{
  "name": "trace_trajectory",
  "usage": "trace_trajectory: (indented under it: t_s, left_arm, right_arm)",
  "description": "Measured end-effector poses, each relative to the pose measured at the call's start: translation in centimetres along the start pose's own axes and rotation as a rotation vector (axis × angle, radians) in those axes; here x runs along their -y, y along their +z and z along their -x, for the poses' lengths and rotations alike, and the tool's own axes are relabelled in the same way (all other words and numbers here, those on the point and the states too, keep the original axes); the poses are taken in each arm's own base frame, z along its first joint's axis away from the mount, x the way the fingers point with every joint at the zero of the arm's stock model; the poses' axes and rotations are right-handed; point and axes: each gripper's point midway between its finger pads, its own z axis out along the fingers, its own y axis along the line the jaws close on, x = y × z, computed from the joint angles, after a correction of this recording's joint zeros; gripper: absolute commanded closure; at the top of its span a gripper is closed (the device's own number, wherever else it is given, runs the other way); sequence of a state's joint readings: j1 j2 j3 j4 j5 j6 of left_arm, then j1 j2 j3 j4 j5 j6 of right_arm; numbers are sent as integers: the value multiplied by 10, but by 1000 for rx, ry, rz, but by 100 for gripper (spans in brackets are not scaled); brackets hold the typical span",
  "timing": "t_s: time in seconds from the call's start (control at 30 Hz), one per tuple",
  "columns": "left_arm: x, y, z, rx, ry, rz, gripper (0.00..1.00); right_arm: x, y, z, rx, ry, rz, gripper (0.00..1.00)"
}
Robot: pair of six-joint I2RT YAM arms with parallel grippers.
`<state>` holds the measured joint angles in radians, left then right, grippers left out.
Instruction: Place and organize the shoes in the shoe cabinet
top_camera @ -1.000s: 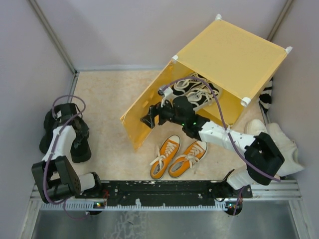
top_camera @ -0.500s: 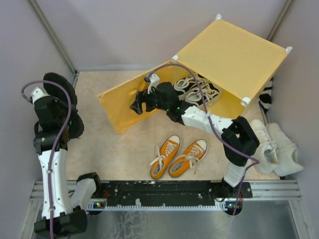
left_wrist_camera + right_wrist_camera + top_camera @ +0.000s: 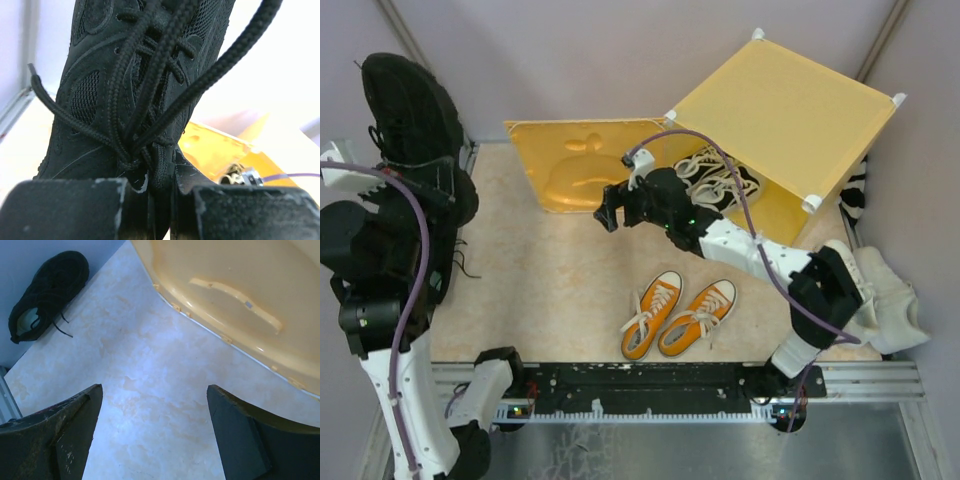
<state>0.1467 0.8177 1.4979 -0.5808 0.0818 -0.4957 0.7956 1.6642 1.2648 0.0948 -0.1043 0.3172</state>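
The yellow-orange shoe cabinet [image 3: 790,110] stands at the back right, its door [image 3: 585,165] swung wide open with the fruit embossing showing. The black-and-white sneakers [image 3: 715,180] sit inside it. The orange pair [image 3: 680,315] lies on the floor in front. My left gripper [image 3: 415,185] is raised high at the left and shut on a black shoe [image 3: 408,105]; the left wrist view shows the jaws [image 3: 160,195] pinching that shoe [image 3: 145,75]. The second black shoe [image 3: 47,295] lies on the floor by the left wall. My right gripper [image 3: 605,212] is open and empty beside the door [image 3: 240,300].
A cream-white pair [image 3: 885,300] lies at the right wall beside the right arm. A striped black-and-white item [image 3: 853,195] shows behind the cabinet. Walls close in on the left, back and right. The beige floor [image 3: 550,280] lies between the door and the orange pair.
The cabinet door has swung from half shut to wide open as my right gripper moved left and back. My left arm has risen high, carrying a black shoe.
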Motion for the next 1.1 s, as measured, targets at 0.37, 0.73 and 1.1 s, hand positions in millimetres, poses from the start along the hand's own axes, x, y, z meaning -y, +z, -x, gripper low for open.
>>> trace_trajectory:
  t_s: [0.37,0.73,1.1]
  left_arm:
    - [58,-8,-115,-355,-161,-561,100]
    - [26,-1,-293,-891,-169,-399,100]
    - [-49,12,-402,-1076,-120,-84,100]
  right_arm:
    - [-13,-117,82,220,-82,-74,14]
    - [-14,-202,138,347,-138,-180,14]
    - [-5,-238,126,308,-163,-238,14]
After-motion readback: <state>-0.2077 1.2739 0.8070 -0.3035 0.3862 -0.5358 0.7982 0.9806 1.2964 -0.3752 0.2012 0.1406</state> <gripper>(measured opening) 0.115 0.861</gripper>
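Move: The left gripper holds one black shoe high up. The clear floor it is bound for lies nearly 50 cm below, about 6 ahead and 16 right; at floor level too, the other black shoe is 6 ahead, 21 left, the orange pair 7 back, 41 right. From the right hand that clear floor is 4 cm back, 12 left, 22 below; the open door's middle is 9 ahead, 5 left, the black-and-white shoes 9 ahead, 27 right, 16 below. Swing the left gripper right, keeping its pinch on the black shoe's upper, then bring it steeply down, some 37 cm in all, to the clear floor before the door, tipping the fingers about 50 degrees downward and turning clockwise. Meanwhile draw the open right gripper up, right and back, away from the door, about 25 cm. ##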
